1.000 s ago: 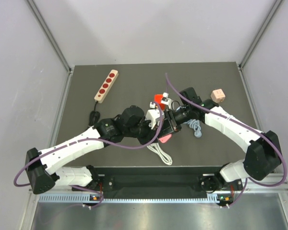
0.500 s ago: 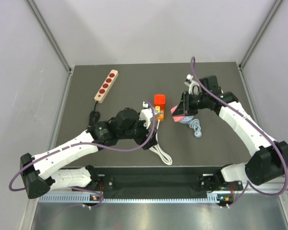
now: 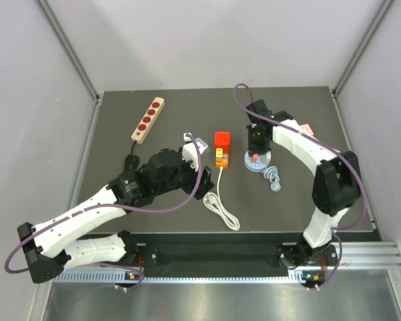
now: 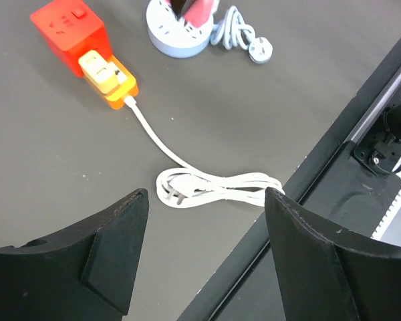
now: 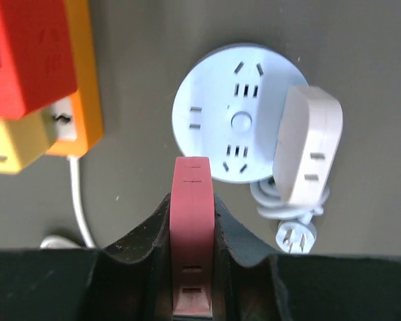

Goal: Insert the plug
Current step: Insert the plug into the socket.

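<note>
The plug (image 3: 222,139), a bright red cube, sits on the far end of the orange power strip (image 3: 221,158); it also shows in the left wrist view (image 4: 67,27) and the right wrist view (image 5: 27,53). No gripper touches it. My left gripper (image 3: 202,182) is open and empty (image 4: 207,200), to the left of the strip and above the table. My right gripper (image 3: 256,148) is shut on a flat dull-red adapter (image 5: 194,221) and holds it just above the round pale-blue socket hub (image 5: 240,120), right of the strip.
A yellow plug (image 4: 100,67) sits in the orange strip, and its white cord (image 3: 220,207) coils toward the front edge. A white adapter (image 5: 306,154) stands on the hub. A beige strip with red sockets (image 3: 148,120) lies far left. A beige cube (image 3: 306,128) is partly hidden behind the right arm.
Both arms have left the red plug, which now stands on the orange strip. The left arm has drawn back to the left. The right arm has swung over the round hub with the dull-red adapter.
</note>
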`<state>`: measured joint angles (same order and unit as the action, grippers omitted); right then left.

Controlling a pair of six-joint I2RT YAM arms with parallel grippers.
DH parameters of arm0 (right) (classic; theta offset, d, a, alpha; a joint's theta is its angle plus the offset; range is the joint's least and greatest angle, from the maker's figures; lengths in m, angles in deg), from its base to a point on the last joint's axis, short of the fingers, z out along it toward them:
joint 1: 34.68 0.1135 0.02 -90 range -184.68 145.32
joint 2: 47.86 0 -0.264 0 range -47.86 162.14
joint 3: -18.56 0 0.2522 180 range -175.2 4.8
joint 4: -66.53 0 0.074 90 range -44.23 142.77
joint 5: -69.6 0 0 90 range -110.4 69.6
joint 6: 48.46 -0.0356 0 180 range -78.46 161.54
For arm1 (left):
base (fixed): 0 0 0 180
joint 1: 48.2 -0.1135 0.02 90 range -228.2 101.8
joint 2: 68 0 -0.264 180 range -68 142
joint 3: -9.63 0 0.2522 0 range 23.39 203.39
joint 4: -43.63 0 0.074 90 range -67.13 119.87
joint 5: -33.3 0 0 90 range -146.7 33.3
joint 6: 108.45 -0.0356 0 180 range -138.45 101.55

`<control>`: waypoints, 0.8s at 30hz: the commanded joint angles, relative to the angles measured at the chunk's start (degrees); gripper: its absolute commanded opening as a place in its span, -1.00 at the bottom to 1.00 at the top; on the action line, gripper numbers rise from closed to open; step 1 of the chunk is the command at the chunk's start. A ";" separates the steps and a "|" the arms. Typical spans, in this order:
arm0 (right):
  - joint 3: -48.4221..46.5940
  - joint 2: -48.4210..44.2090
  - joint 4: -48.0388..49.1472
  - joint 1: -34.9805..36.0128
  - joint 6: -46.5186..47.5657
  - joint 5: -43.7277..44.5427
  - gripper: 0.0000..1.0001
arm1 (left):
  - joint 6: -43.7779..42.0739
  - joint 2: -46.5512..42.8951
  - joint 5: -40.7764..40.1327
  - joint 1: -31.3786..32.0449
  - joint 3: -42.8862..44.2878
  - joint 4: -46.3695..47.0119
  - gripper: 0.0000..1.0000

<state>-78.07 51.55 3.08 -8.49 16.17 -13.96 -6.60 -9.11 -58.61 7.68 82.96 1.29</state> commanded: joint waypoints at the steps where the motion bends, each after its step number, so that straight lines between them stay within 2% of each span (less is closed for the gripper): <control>1: -5.01 3.32 -0.75 0.79 -2.23 4.72 -1.00 | 0.62 -3.17 -2.91 0.11 0.46 1.42 0.50; 5: -6.34 6.57 -0.58 0.87 -2.67 4.90 -1.00 | -0.08 -4.05 -6.08 0.02 -0.42 0.72 0.50; 14: -8.89 11.06 1.70 0.17 -2.14 0.42 -1.00 | 0.18 -6.42 -5.91 0.11 -1.91 1.51 0.52; 24: -7.74 10.89 1.70 -1.58 -1.00 1.21 -1.00 | -0.08 -6.07 -6.53 0.11 -2.27 2.12 0.53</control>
<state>-84.26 63.16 3.67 -9.32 14.49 -13.17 -6.44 -14.64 -64.14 7.68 80.99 1.22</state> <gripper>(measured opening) 0.197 0.763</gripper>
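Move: The right hand already holds the pink plug; the round blue socket's middle lies about 3 cm ahead, 3 cm right and 9 cm below, its free outlet on the left side. The white plug stands on its right edge, 2 cm ahead and 7 cm right of the hand; the yellow plug is some 5 cm ahead and 11 cm left. From the left hand the socket is roughly 15 cm ahead, 19 cm right, 22 cm below. Right hand lowers its plug about 4 cm, 3 forward, towards the socket's left outlet; left hand drifts left. ##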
